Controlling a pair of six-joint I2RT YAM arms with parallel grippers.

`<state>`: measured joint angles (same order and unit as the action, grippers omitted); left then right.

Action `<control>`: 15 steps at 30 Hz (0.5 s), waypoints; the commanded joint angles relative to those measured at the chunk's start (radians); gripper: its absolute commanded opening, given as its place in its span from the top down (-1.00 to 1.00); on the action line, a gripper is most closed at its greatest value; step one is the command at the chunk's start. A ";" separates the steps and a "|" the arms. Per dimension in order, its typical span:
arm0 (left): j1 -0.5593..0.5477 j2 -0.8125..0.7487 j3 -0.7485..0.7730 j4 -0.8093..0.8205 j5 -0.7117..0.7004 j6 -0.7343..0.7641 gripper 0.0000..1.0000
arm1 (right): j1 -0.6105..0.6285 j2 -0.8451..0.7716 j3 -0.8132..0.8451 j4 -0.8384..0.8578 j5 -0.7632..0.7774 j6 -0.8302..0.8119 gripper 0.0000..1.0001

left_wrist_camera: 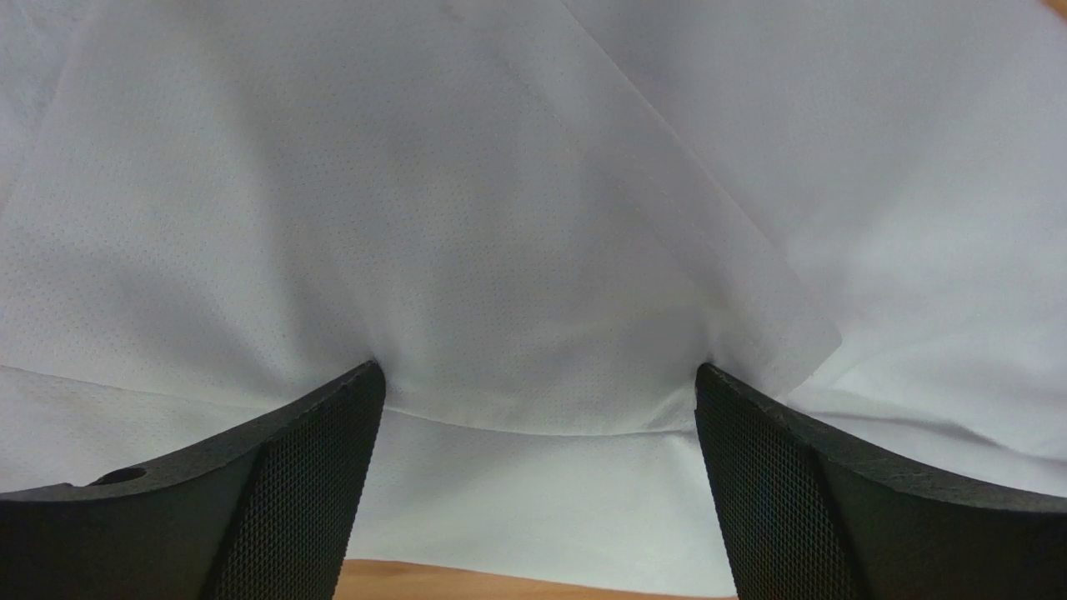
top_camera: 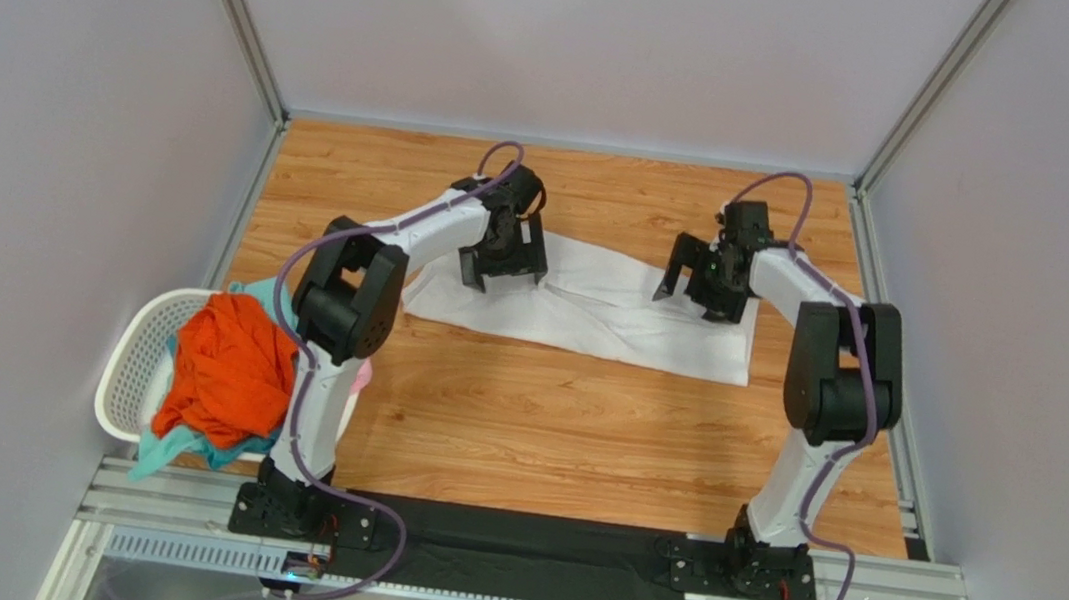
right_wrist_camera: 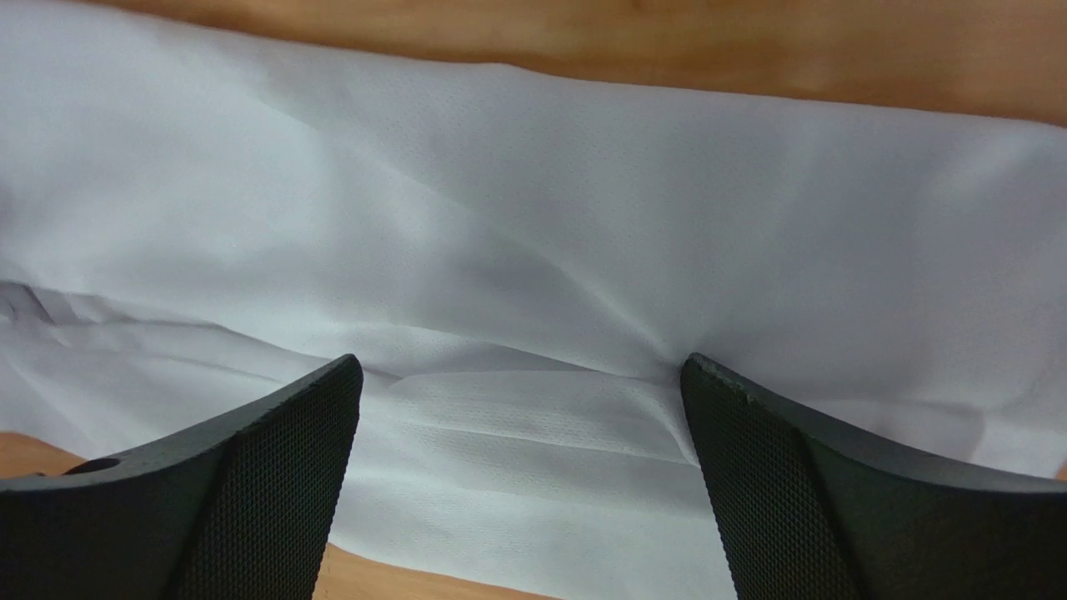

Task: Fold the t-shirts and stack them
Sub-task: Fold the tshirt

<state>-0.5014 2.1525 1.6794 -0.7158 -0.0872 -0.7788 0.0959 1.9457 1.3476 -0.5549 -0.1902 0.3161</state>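
A white t-shirt (top_camera: 600, 308) lies spread across the far half of the wooden table. My left gripper (top_camera: 503, 270) is open, its fingertips pressed down on the shirt's left part; the cloth (left_wrist_camera: 539, 250) fills the left wrist view and dimples at both fingers. My right gripper (top_camera: 693, 291) is open over the shirt's right part, its fingertips touching the wrinkled cloth (right_wrist_camera: 539, 275). Neither gripper holds cloth. An orange t-shirt (top_camera: 234, 369) lies heaped on top of a teal one (top_camera: 170, 449), with a pink one (top_camera: 362, 371) barely showing behind the left arm.
A white perforated laundry basket (top_camera: 133, 360) stands at the near left edge and holds the heap of coloured shirts. Grey walls close in the table on three sides. Bare wood (top_camera: 555, 439) lies between the white shirt and the arm bases.
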 commanded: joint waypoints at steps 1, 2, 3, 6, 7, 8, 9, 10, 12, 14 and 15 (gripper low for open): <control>0.007 0.078 0.136 -0.115 -0.005 0.052 -0.99 | 0.014 -0.117 -0.263 0.027 -0.051 0.055 -1.00; 0.008 0.095 0.205 -0.122 -0.003 0.061 -0.99 | 0.019 -0.193 -0.313 0.036 -0.055 0.089 -1.00; 0.008 0.134 0.244 -0.132 0.006 0.081 -0.99 | 0.042 -0.229 -0.374 0.055 -0.058 0.106 -1.00; 0.008 0.217 0.386 -0.163 0.041 0.110 -0.99 | 0.163 -0.412 -0.608 0.098 -0.046 0.185 -1.00; 0.008 0.239 0.422 -0.184 0.056 0.118 -0.99 | 0.206 -0.463 -0.660 0.104 -0.029 0.222 -1.00; 0.008 0.262 0.495 -0.201 0.070 0.125 -0.99 | 0.252 -0.509 -0.720 0.105 -0.026 0.257 -1.00; 0.008 0.308 0.529 -0.214 0.079 0.136 -1.00 | 0.298 -0.622 -0.805 0.105 -0.025 0.293 -1.00; 0.008 0.328 0.560 -0.246 0.113 0.142 -0.99 | 0.402 -0.674 -0.849 0.101 -0.012 0.381 -1.00; 0.008 0.363 0.606 -0.263 0.156 0.145 -0.99 | 0.561 -0.823 -0.921 0.093 -0.012 0.455 -1.00; 0.008 0.372 0.600 -0.263 0.187 0.142 -0.99 | 0.666 -0.902 -0.938 0.086 -0.006 0.535 -1.00; 0.008 0.374 0.597 -0.264 0.196 0.142 -1.00 | 0.750 -0.927 -0.930 0.078 -0.003 0.546 -1.00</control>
<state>-0.4950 2.4897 2.2604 -0.9207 0.0338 -0.6685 0.7055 1.0763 0.4526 -0.3988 -0.2184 0.6895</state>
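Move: The folded white t-shirt lies flat just under both open grippers. Its middle is about 12 cm to the left hand's right and 1 cm back of it, and some 17 cm to the right hand's left, level with it. The shirt's right end is about 10 cm right of the right hand and 4 cm back. The near table edge is roughly 36 cm straight back from the right hand. Back towards the near table edge, and then leftward too, the right hand sweeps some 28 cm with its wide-open fingers on the shirt, turning counter-clockwise. The left hand keeps its open fingertips on the other end and slides about 6 cm forward and 5 cm right, so the two drag the cloth round between them, staying down at table height. ##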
